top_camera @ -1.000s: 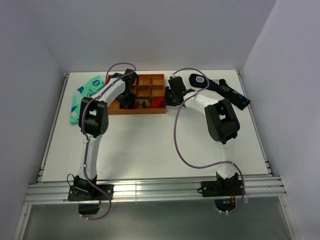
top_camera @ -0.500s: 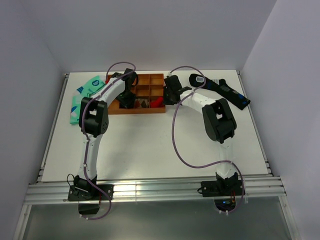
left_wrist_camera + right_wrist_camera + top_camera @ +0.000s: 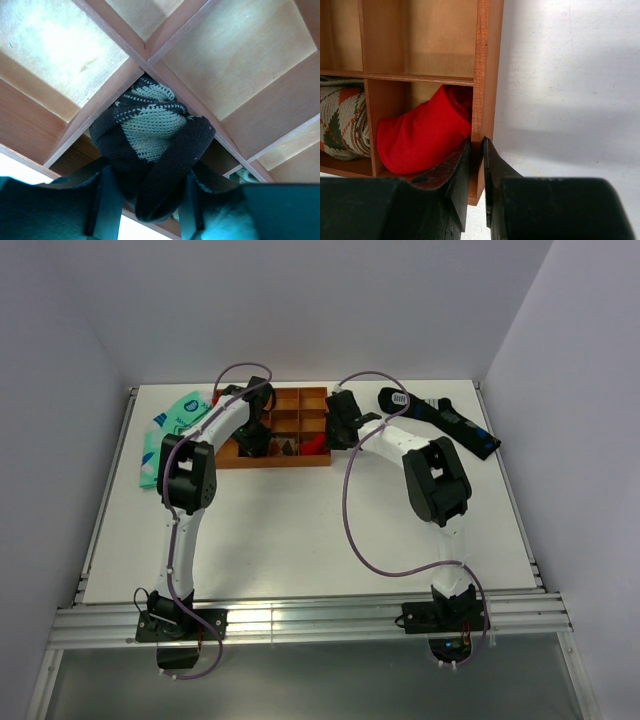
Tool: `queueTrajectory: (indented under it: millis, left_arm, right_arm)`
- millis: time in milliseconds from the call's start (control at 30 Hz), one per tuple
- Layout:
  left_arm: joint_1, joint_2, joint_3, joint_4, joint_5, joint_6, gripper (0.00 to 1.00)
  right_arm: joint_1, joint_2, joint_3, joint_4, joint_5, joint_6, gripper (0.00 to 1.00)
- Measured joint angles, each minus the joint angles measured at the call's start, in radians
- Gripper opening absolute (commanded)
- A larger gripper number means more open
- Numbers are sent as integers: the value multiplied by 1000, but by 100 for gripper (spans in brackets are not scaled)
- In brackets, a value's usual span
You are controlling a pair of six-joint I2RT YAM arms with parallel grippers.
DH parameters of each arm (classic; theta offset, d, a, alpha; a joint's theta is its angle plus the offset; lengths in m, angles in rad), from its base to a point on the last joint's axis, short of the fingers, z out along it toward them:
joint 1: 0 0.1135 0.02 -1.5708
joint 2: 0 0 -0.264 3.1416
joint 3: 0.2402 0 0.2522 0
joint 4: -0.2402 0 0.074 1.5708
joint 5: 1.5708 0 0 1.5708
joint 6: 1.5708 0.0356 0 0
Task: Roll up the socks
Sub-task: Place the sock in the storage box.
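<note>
The socks point(image 3: 150, 135) are a rolled bundle of black and pale green knit, wrapped by the dark cuff. They sit at a corner of a compartment in the wooden divided box point(image 3: 240, 60). My left gripper point(image 3: 147, 200) is partly open around the socks, with a finger on each side of the bundle. In the top view the left gripper point(image 3: 255, 435) hides them. My right gripper point(image 3: 476, 147) is shut on the box's right wall point(image 3: 487, 60), one finger inside and one outside; from above, the right gripper point(image 3: 340, 430) is at the box's right end.
A red sock roll point(image 3: 425, 135) and a patterned roll point(image 3: 342, 120) fill the compartments next to the right gripper. A mint-green sock point(image 3: 170, 430) lies left of the box point(image 3: 300, 400). A black-navy sock point(image 3: 440, 420) lies at the back right.
My right gripper has moved slightly left and closed onto the box's right wall. The left gripper stays on the sock bundle.
</note>
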Motion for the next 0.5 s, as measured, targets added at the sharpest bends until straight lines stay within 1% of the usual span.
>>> queueTrajectory:
  millis: [300, 367, 500]
  left_arm:
    - [9, -18, -30, 40, 8, 50, 55]
    - [10, -19, -32, 45, 7, 63, 68]
    - [19, -22, -32, 61, 6, 72, 68]
  right_arm:
    - [1, 0, 0, 0, 6, -1, 0]
    - [2, 0, 0, 0, 6, -1, 0]
    - [2, 1, 2, 0, 6, -2, 0]
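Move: The brown-and-tan sock sits between the left fingers, its middle about 1 cm ahead, 1 cm to the left and 1 cm below that hand, in the front row's second compartment from the left. From the same hand, the patterned sock lies about 5 cm right and 1 cm ahead, the red sock some 11 cm right and 1 cm ahead. The right hand has the box's right wall between its fingers; from it, the brown-and-tan sock is roughly 15 cm left and 1 cm ahead. The left fingers, already down in the compartment, spread from a bit under half open to about two thirds to release the brown-and-tan sock, while the hand eases about 1 cm diagonally forward and left towards the compartment's far left corner, rising only slightly with hardly any turn. The right hand stays where it is and keeps its pinch on the box's right wall beside the red sock, holding the box in place. ##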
